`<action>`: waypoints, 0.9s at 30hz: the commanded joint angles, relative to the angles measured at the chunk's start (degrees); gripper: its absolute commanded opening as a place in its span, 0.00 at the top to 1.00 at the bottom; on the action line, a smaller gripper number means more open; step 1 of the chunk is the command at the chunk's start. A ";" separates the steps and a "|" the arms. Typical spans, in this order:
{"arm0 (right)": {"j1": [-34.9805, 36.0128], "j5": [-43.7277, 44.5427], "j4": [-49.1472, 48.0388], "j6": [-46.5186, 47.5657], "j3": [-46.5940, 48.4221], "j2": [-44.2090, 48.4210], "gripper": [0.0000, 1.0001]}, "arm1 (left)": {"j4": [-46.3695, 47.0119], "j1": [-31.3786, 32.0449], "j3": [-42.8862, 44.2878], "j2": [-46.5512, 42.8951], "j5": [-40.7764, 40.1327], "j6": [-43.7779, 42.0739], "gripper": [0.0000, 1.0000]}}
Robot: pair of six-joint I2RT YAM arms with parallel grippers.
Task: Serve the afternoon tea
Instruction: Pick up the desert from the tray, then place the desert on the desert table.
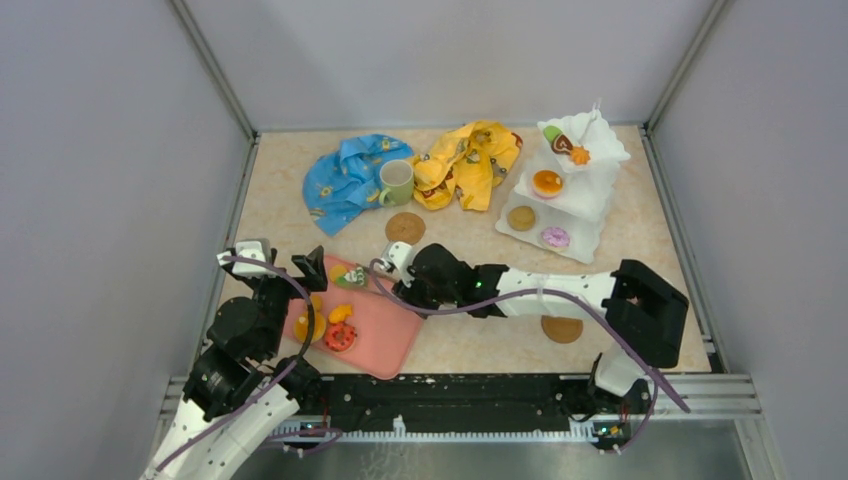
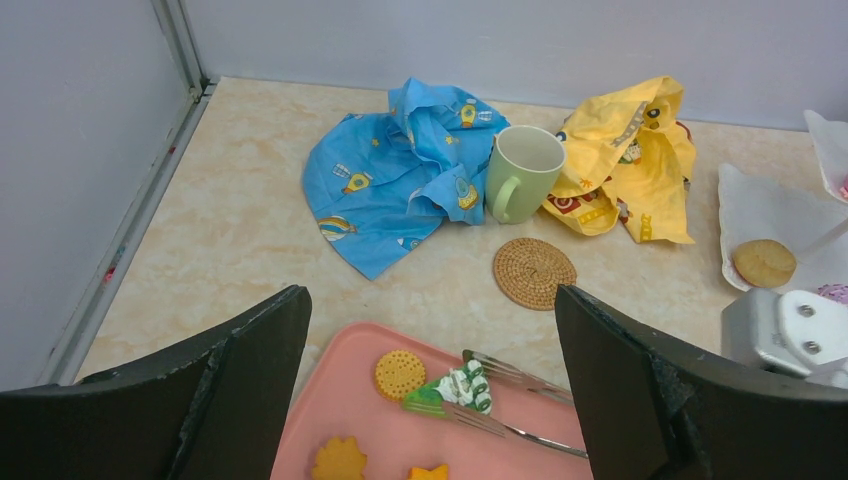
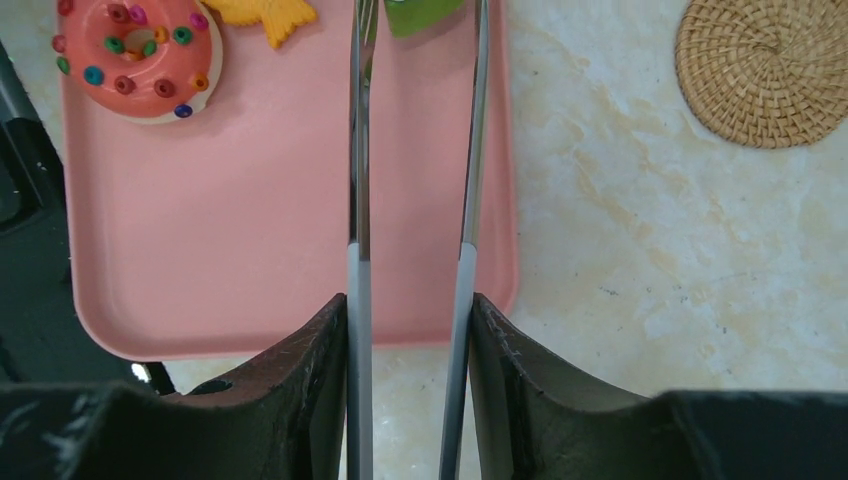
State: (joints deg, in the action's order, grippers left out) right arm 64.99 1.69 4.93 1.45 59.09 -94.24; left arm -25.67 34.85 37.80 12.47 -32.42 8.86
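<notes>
My right gripper (image 1: 400,268) (image 3: 410,310) is shut on metal tongs (image 3: 358,200). The tong tips reach over the pink tray (image 1: 385,335) and sit on either side of a green cake slice (image 1: 349,277) (image 2: 450,390). Also on the tray are a round yellow biscuit (image 2: 400,373), orange pastries (image 1: 307,325) and a sprinkled donut (image 3: 135,55). My left gripper (image 1: 280,265) (image 2: 430,300) hangs open over the tray's left end with nothing in it. The white tiered stand (image 1: 570,185) at the back right carries several pastries. A pale green mug (image 1: 396,182) stands near a brown coaster (image 1: 405,227).
A blue cloth (image 1: 345,178) and a yellow cloth (image 1: 467,163) lie crumpled at the back on either side of the mug. A second coaster (image 1: 561,328) lies under my right arm near the front edge. Grey walls enclose the table on three sides.
</notes>
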 commanded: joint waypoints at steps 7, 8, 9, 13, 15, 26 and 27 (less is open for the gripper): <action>0.84 6.31 -0.04 -5.56 -0.72 13.13 0.65 | 2.48 -0.16 -0.13 -0.34 0.18 -0.25 0.01; 0.76 7.79 1.44 -6.68 -0.81 14.05 0.65 | 2.47 -0.14 -0.18 -0.37 0.19 -0.25 0.01; 0.52 9.21 3.17 -7.95 -0.78 14.95 0.64 | 2.41 -0.15 -0.15 -0.34 0.17 -0.16 0.01; -3.45 11.82 12.58 -15.20 -0.84 19.20 0.63 | 2.50 -0.18 -0.20 -0.38 0.34 -0.16 0.01; -5.37 12.79 15.25 -16.64 -1.70 21.82 0.63 | 2.64 -0.18 -0.20 -0.19 0.36 -0.25 0.01; -12.28 23.21 36.79 -20.69 1.26 37.45 0.64 | 2.64 -0.19 -0.25 0.04 0.88 -0.42 0.01; -12.51 24.18 39.03 -21.03 1.95 38.79 0.64 | 2.69 -0.20 -0.26 0.01 1.02 -0.41 0.01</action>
State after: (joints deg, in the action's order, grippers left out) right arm 53.28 19.16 34.41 -16.80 56.31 -60.84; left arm -25.67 34.85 37.80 12.49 -32.29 8.84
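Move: Ahead and to the right of the right hand, which already has the green-and-white dessert in its tongs, stands the white tiered stand: its middle is roughly 26 cm ahead, 36 cm right and a few centimetres above. The dessert is some 12 cm left of the hand, 6 cm ahead and 8 cm lower. The woven coaster lies about 19 cm straight ahead, 9 cm lower. From the idle left hand the stand is around 29 cm ahead, 55 cm right, 14 cm lower. Lifting the tongs nearly straight up first, by about 8 cm, the right hand brings the dessert out of the pink tray, then swings right some 18 cm across the bare table towards the stand. Along the way it turns clockwise by about 35 degrees and rises a little more, the fingers keeping the tong handles squeezed. ##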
